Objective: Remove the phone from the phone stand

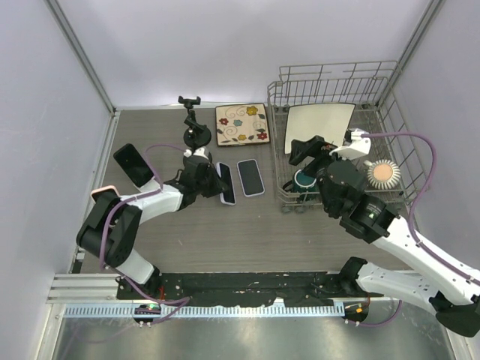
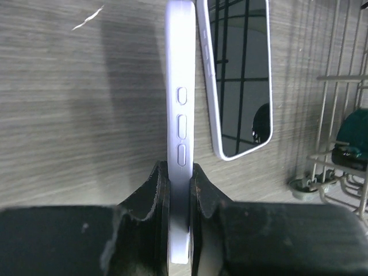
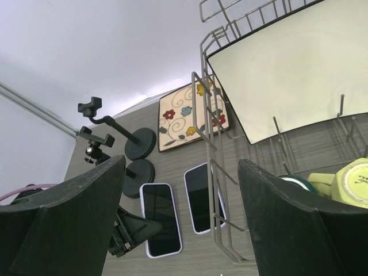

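My left gripper (image 1: pixel 213 181) is shut on a lavender-cased phone (image 1: pixel 226 184), pinching its faces near one end (image 2: pixel 181 172). The phone shows edge-on in the left wrist view (image 2: pixel 181 109), low over the table, and screen-up in the right wrist view (image 3: pixel 160 218). A second phone (image 1: pixel 251 177) lies flat just to its right (image 2: pixel 238 75). Two black phone stands (image 1: pixel 195 135) stand behind them, and their clamps (image 3: pixel 95 138) hold nothing. My right gripper (image 1: pixel 304 150) is open and empty above the dish rack's left side (image 3: pixel 181 224).
A wire dish rack (image 1: pixel 390 112) at the right holds a white plate (image 1: pixel 319 124), a green mug (image 1: pixel 304 180) and an upturned ribbed cup. A floral tile (image 1: pixel 241 124) lies at the back. A dark phone (image 1: pixel 133 165) lies at the left wall.
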Tool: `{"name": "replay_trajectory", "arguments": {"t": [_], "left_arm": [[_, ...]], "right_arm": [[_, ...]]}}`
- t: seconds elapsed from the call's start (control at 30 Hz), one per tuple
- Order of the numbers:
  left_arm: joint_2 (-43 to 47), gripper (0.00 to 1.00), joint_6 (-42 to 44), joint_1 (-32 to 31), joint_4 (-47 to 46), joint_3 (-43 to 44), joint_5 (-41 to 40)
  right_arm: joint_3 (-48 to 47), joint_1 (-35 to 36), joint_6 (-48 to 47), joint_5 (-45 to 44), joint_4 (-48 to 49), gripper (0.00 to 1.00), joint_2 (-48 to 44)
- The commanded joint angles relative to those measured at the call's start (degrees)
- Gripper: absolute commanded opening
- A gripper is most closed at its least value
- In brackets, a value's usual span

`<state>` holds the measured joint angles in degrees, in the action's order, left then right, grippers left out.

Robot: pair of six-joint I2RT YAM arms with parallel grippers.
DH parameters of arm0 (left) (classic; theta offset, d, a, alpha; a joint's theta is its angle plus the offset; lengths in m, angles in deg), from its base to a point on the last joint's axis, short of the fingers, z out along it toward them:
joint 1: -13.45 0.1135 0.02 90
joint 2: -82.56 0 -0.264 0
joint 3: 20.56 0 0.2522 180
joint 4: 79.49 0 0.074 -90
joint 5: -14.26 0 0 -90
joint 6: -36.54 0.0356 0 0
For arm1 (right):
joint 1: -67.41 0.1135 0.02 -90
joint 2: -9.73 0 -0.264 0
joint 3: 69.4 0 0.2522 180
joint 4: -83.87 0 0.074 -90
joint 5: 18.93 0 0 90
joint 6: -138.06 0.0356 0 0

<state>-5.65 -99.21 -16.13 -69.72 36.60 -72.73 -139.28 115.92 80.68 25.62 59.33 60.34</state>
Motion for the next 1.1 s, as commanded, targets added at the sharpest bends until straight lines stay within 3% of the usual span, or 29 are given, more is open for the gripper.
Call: {"name": "replay_trajectory", "arguments": {"t": [0.0,0.27,0.33,0.63,0.87,1.07], "left_arm": [[-3.55,0.0,-4.68,0.05,-10.51,2.75,2.53],[-8.21,0.01,-10.49,0.14,-12.88,2.92,2.36],[-8.74,0.05,-12.07,0.14,-13.06,2.66,1.92],[-10.5,0.33,-12.17,0.14,-11.93,3.18,4.12],[-8.65,0.68,-8.83,0.14,-6.12,4.06,1.65],[-7.51,0.87,-6.54,0.14,-3.57,3.53,1.74]], "right_arm": [[-0.05,-0.26,-2.3,-2.98,0.24,0.84,-2.26],[1.27,-0.43,-3.53,-4.65,-0.2,0.84,-4.38],[1.54,-0.52,-3.36,-4.65,-0.38,0.84,-4.38],[1.71,-0.61,-3.09,-3.94,-0.46,0.84,-3.85],[1.45,-0.7,-3.18,-2.98,-0.38,0.84,-3.15],[1.01,-0.87,-3.18,-2.01,-0.46,0.84,-1.83]]}}
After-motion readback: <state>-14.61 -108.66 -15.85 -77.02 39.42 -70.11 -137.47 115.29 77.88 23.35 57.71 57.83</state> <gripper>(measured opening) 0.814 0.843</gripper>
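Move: The left hand still holds the phone up on its long edge. The bare spot it goes to is about 5 cm to the right, level fore and aft and some 5 cm below; the flat phone lies roughly 12 cm right and 3 cm ahead. The nearer phone stand is about 8 cm left and 9 cm ahead. From the right hand the spot lies some 31 cm left, 4 cm ahead and 33 cm down. Left hand shifts its phone 3 cm forward-right, sinking beside the flat phone, then opens; right hand drifts right. ##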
